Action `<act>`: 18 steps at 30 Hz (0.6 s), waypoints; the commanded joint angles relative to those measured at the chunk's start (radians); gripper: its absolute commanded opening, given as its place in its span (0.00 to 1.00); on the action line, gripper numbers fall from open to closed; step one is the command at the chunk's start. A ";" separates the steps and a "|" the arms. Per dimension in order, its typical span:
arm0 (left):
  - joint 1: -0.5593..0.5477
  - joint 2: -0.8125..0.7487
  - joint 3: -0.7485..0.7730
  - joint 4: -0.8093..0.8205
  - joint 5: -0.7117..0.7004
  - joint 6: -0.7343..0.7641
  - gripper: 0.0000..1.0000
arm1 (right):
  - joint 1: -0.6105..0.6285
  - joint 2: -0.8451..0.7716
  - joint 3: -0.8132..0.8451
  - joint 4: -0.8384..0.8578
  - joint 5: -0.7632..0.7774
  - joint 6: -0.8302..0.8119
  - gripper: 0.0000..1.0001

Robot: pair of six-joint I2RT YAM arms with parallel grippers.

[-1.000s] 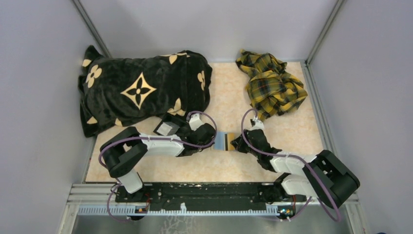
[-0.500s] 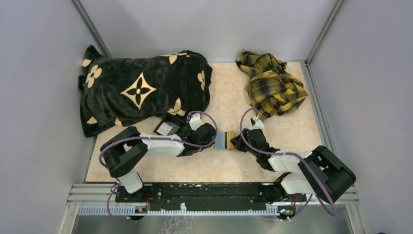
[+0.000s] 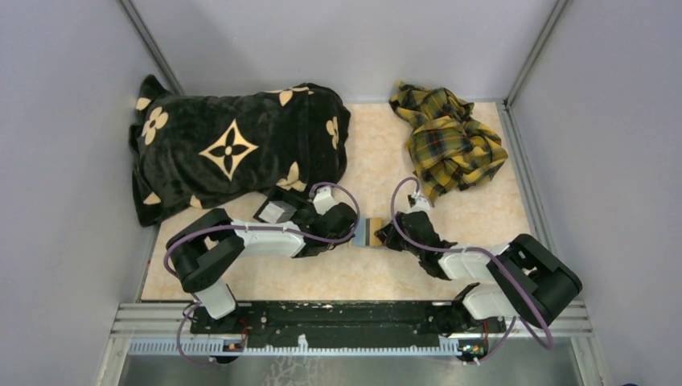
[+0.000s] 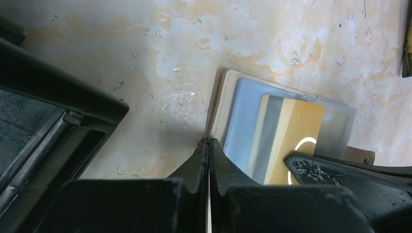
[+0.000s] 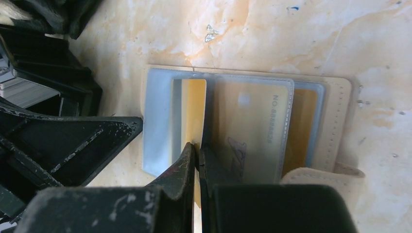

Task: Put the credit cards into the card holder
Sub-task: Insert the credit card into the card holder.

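Note:
The tan card holder (image 3: pixel 370 232) lies open on the marbled table between both arms. My left gripper (image 4: pixel 209 141) is shut on its pale left edge (image 4: pixel 219 111). A gold credit card (image 5: pixel 193 104) with a grey stripe sits partly inside a clear sleeve (image 5: pixel 158 121), and my right gripper (image 5: pixel 197 147) is shut on this card's near end. A second card (image 5: pixel 248 126) shows through the neighbouring sleeve. The holder's closing tab (image 5: pixel 335 174) lies at the lower right. In the left wrist view the gold card (image 4: pixel 296 131) shows under the clear plastic, next to the right fingers (image 4: pixel 340 170).
A black blanket with gold flower patterns (image 3: pixel 233 153) lies at the back left, close behind my left arm. A yellow plaid cloth (image 3: pixel 446 141) is heaped at the back right. Grey walls close in the table on three sides.
My right arm has moved left toward the left gripper, and less of the card and holder shows between the grippers. The left arm has stayed still.

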 commanded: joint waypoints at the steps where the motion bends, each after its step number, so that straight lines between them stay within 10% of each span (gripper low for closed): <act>1: -0.009 0.073 -0.037 -0.097 0.084 0.009 0.00 | 0.046 0.070 0.040 -0.205 -0.028 -0.029 0.00; 8: -0.010 0.069 -0.042 -0.098 0.081 0.008 0.00 | 0.084 0.091 0.097 -0.323 0.025 -0.038 0.47; 18: -0.010 0.033 -0.068 -0.098 0.071 0.001 0.00 | 0.110 0.045 0.165 -0.516 0.122 -0.055 0.56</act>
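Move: The card holder's left pocket, with the gold card partly in it, has its middle about 3 cm to the right hand's left, level fore and aft and some 1 cm below; the card's middle lies roughly 1 cm left. The holder's clear right pocket is about 3 cm right of the hand. The black tray stands some 20 cm left and 5 cm farther out. From the left hand, the left pocket is about 3 cm right and 1 cm down. The gold card, pinched by its right edge in the right fingertips, is pushed left into the holder's left pocket as the right hand travels about 2.5 cm left, towards the left hand. On the way these fingers open to just over half and let the card go, the hand rising roughly 1 cm. The shut left fingertips stay at the holder's left edge, holding it down. ##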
